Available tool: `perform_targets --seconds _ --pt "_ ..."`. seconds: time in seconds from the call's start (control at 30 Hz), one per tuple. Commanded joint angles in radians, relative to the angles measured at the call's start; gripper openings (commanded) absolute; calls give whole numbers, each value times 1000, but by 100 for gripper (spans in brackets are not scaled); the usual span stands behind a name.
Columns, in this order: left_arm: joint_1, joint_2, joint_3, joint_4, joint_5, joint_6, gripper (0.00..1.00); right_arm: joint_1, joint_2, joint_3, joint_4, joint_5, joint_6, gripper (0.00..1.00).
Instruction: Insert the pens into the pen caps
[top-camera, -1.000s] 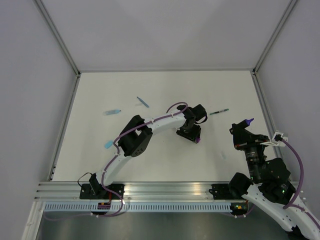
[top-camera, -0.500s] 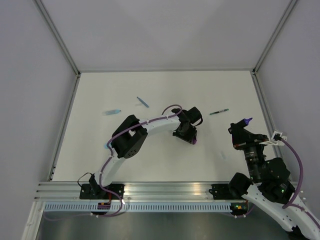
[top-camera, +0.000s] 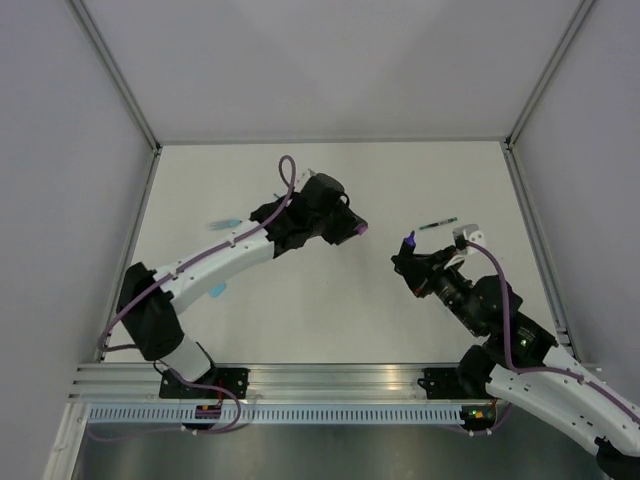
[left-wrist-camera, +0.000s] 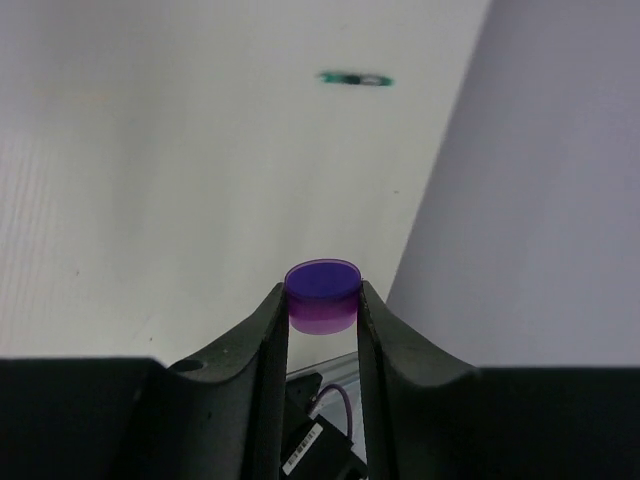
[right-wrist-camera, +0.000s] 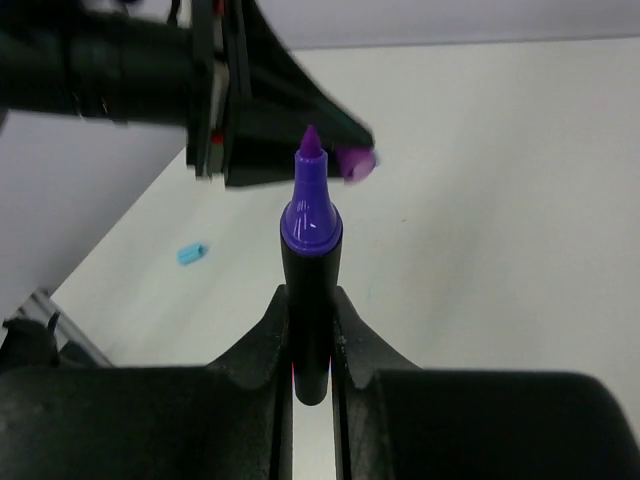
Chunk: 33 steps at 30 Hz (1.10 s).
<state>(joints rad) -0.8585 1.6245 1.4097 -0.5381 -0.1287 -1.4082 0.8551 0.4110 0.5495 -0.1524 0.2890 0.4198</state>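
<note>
My left gripper (left-wrist-camera: 322, 300) is shut on the tiny purple cap (left-wrist-camera: 322, 295), held above the table with its closed flat end towards the wrist camera. From above, the cap (top-camera: 352, 230) sticks out of the left gripper (top-camera: 345, 228) over the table's middle. My right gripper (right-wrist-camera: 312, 310) is shut on the black-and-purple marker (right-wrist-camera: 312, 250), tip pointing away. The purple cap (right-wrist-camera: 356, 163) hangs just left of that tip, a short gap beyond. The thin green pen (top-camera: 438, 224) lies at the back right. A light blue marker (top-camera: 225, 222) and a light blue cap (top-camera: 217, 290) lie on the left.
The left arm (top-camera: 230, 250) stretches diagonally across the left half of the white table (top-camera: 330, 320). Grey walls close the table in on three sides, with metal posts (top-camera: 525, 120) at the back corners. A rail (top-camera: 320, 380) runs along the near edge.
The left gripper shut on the purple cap, lifted it off the table and swung it up and to the left. The right arm carried the marker left, towards the cap.
</note>
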Motion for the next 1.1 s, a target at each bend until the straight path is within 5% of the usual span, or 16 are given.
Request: perform_targets --seconds 0.0,0.2,0.6,1.07 --pt "9 -153 -24 173 -18 336 2 1 97 69 77 -286 -59 0" --pt "7 -319 -124 286 47 514 2 1 155 40 175 -482 -75 0" --pt "4 -414 -232 400 282 578 2 1 295 36 215 -499 -65 0" --pt "-4 -462 -288 382 279 592 2 2 305 29 215 -419 -52 0"
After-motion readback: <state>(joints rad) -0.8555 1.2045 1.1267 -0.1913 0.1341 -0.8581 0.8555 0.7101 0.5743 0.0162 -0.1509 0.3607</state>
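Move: The left hand already holds the purple cap, and the bare black pen it is meant for lies about 10 cm back and 10 cm right of it, its middle some 8 cm higher. From the right hand, which keeps that pen upright, the cap is about 10 cm ahead, 10 cm left and 6 cm lower. Down on the table, the green marker lies roughly 22 cm ahead and 9 cm right of the right hand; the blue pen lies 16 cm ahead and 13 cm left of the left hand. The left hand lifts the purple cap quickly by about 13 cm, then eases down a little while drawing back some 7 cm, its fingers tipping up about 30 degrees to near level and swinging clockwise towards the right hand, so that the cap's mouth comes round over the pen. Meanwhile the right hand carries the upright pen left about 9 cm towards the cap, with a small drop and drift back and a 25-degree counter-clockwise turn, both grips staying shut and both hands slowing as the purple tip nears the mouth. ##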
